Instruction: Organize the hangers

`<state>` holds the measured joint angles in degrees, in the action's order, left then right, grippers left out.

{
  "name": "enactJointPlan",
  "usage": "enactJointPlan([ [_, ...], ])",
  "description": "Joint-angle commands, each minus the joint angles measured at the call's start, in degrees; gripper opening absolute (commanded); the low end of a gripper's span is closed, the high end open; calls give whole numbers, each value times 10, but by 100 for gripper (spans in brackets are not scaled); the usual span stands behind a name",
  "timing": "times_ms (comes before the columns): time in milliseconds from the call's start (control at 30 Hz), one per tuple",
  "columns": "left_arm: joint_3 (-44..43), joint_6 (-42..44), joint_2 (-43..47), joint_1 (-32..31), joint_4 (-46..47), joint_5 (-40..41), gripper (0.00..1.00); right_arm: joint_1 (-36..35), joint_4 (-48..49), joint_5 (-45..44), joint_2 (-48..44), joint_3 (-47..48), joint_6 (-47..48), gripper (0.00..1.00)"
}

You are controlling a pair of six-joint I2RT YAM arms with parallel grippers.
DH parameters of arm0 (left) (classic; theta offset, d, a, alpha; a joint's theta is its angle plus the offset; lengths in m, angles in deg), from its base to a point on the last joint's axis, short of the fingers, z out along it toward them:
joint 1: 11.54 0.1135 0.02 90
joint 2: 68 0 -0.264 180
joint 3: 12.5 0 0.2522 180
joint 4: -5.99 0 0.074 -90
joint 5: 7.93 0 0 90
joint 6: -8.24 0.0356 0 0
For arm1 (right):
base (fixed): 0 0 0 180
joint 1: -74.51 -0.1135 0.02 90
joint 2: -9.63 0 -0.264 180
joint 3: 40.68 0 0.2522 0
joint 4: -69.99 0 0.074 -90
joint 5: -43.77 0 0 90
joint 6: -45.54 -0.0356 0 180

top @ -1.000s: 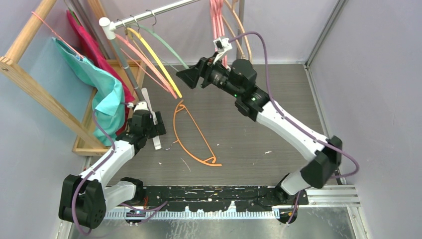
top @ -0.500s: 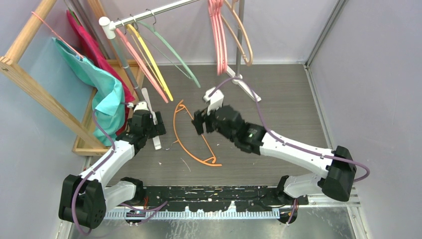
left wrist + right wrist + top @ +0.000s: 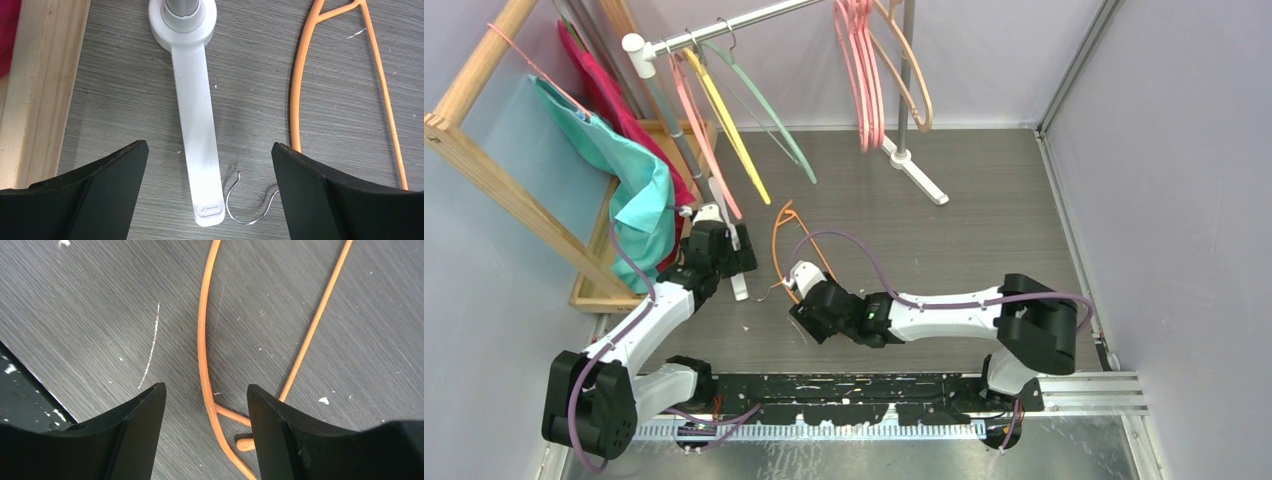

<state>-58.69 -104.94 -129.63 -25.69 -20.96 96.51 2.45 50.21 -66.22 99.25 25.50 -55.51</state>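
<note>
A thin orange hanger [image 3: 777, 232] lies flat on the dark floor, and its lower end is hidden under my right arm. My right gripper [image 3: 807, 314] is down at the floor and open. In the right wrist view its jaws straddle the orange hanger [image 3: 202, 335] near its notched corner without touching it. My left gripper [image 3: 730, 258] hovers open over the rack's white foot [image 3: 196, 120], beside the orange hanger's metal hook [image 3: 246, 206]. On the silver rail hang thin pink [image 3: 696, 118], yellow [image 3: 729, 125] and grey-green [image 3: 769, 105] hangers, and farther right thick pink [image 3: 862, 75] and beige [image 3: 919, 85] ones.
A wooden rack [image 3: 484, 150] with teal cloth [image 3: 639, 190] stands at the left, above a wooden base frame [image 3: 42, 85]. The rail's second white foot [image 3: 919, 175] rests on the floor at the back. Grey walls close in the back and right sides.
My right arm has swung from the rail down to the floor over the orange hanger, and its jaws have narrowed a little. The thin hangers on the rail swing. The left arm has stayed still.
</note>
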Motion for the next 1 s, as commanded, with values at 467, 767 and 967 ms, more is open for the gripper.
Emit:
enactJointPlan([
  [467, -2, 0, 9, -2, 11, 3, 98, 0, 65, 23, 103, 14, 9, 59],
  [767, -2, 0, 13, -1, 10, 5, 98, 53, 96, 125, 107, -47, -21, 44],
  [967, -1, -1, 15, -2, 8, 6, 98, 67, 90, 123, 109, -64, -18, 26],
])
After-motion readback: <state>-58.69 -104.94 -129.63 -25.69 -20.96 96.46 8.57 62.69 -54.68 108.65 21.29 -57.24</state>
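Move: The orange hanger's curved bar lies under the right fingers, about 1 cm ahead, 1 cm left and 7 cm below. Of the same hand, the hanger's straight bar is some 5 cm ahead and 5 cm right, its hook 6 cm ahead and 8 cm left, the rack foot's near end 4 cm ahead and 13 cm left, all on the table. From the left hand the curved bar is roughly 10 cm back, 14 cm right and 7 cm down. Right hand sinks about 6 cm onto the hanger's curved bar, fingers closing around it from two-thirds to one-third open. ##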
